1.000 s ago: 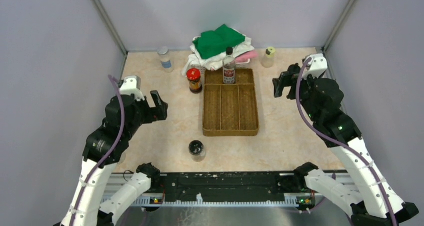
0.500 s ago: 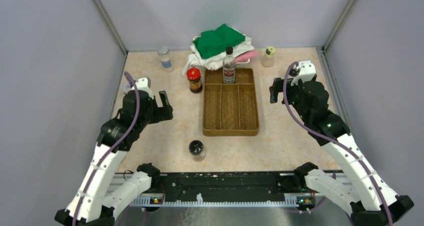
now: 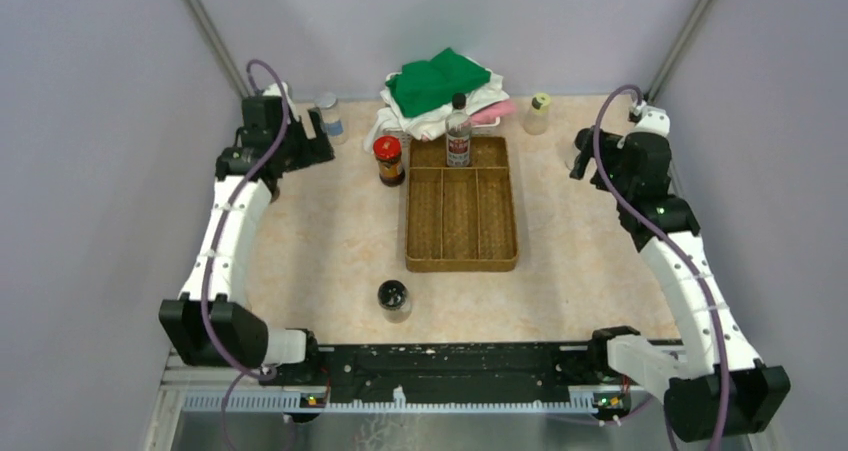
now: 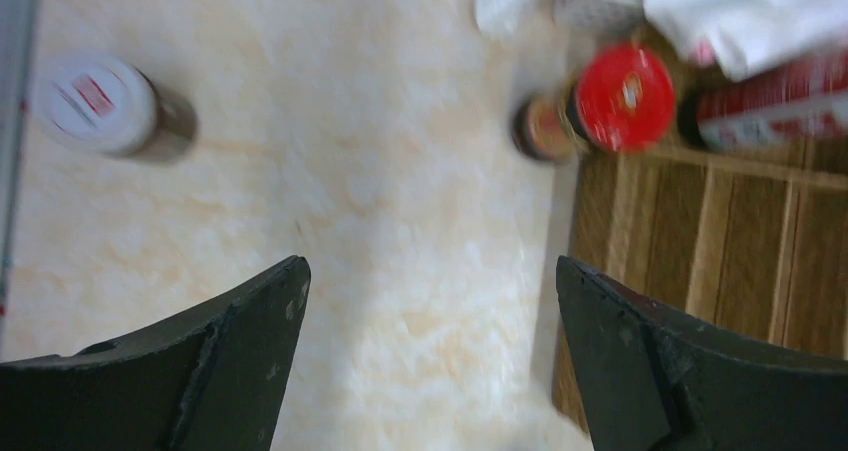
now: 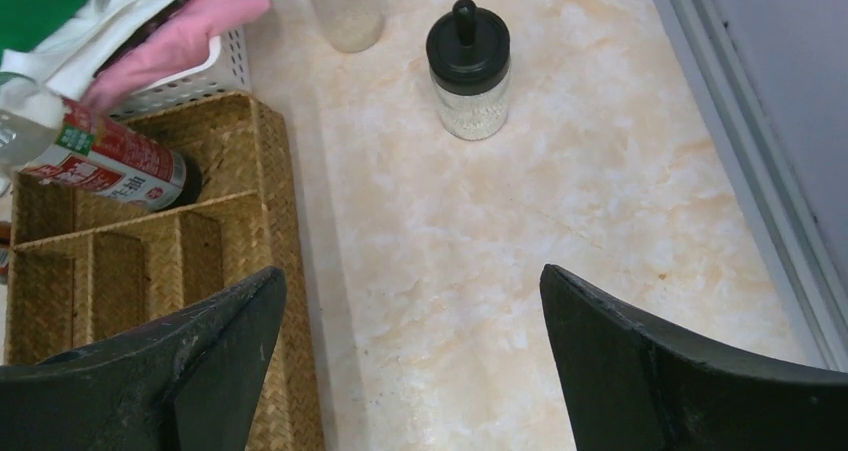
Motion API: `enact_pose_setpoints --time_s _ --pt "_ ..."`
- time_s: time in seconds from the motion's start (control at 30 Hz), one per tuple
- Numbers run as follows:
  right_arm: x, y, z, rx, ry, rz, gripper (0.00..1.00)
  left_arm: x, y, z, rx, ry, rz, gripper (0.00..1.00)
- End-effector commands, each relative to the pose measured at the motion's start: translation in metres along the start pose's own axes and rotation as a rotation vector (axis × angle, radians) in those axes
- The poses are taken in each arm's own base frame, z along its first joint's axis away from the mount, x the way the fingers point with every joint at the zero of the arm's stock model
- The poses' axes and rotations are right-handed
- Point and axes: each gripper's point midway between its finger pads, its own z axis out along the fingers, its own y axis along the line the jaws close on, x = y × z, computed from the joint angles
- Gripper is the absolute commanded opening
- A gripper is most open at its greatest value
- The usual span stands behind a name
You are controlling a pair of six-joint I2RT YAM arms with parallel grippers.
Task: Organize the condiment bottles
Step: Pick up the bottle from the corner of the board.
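Observation:
A tall clear black-capped bottle [image 3: 458, 131] with a red label [image 5: 100, 161] stands in the far compartment of the brown tray [image 3: 462, 259]. Left of the tray is a red-lidded jar [image 3: 388, 158] [image 4: 625, 96]. A grey-lidded jar [image 3: 328, 114] is at the far left, a yellowish-lidded bottle [image 3: 538, 112] [image 5: 345, 6] at the far right, and a black-lidded jar [image 3: 393, 297] near the front. A white-lidded jar [image 4: 95, 104] stands by the left wall. A black-capped shaker [image 5: 469, 66] sits ahead of my right gripper [image 5: 411, 273]. My left gripper [image 4: 430, 266] hovers over bare table; both are open and empty.
A pile of green and white cloths [image 3: 440, 86] with a pink one lies in a white basket [image 5: 190, 71] behind the tray. Grey walls close in the left, right and far sides. The tray's three long near compartments [image 3: 462, 216] hold nothing.
The left arm has stretched toward the far side: the left gripper went from mid-left to the far left corner, the right gripper moved down and right. Both stayed open.

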Motion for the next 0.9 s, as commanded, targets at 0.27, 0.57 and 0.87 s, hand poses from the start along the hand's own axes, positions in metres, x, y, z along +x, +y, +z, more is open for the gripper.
enact_pose_setpoints --time_s 0.27,0.57,0.87 --pt "-0.043 0.035 0.062 -0.087 0.046 0.041 0.95 -0.133 0.013 0.060 0.029 -0.194 0.001 0.99" --pt "-0.066 0.066 0.098 -0.190 0.045 0.036 0.93 -0.135 0.050 0.129 -0.011 -0.208 0.012 0.99" --pt "-0.036 0.083 0.122 -0.264 0.118 0.082 0.92 -0.135 0.058 0.167 -0.019 -0.290 0.064 0.99"
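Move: The silver-lidded bottle in the far left corner stands about 26 cm ahead of the left hand, 3 cm to its left and 19 cm below. At a similar depth, the red-lidded jar is 12 cm ahead and 12 cm right of that hand, the brown jar 8 cm ahead and 18 cm left. The yellow-lidded bottle lies some 31 cm ahead of the right hand, 6 cm left and 20 cm below; the black-lidded jar is 21 cm ahead of that hand, 3 cm right, as low. The silver-lidded bottle is what the left hand closes on: open and empty, that hand drives about 19 cm forward and drifts 7 cm left, rising slightly before sinking towards the bottle, its fingers tipping a little flatter. Meanwhile the open right hand reaches roughly 12 cm forward and 5 cm left, nearly level, towards the yellow-lidded bottle, turning some 10 degrees counter-clockwise. ##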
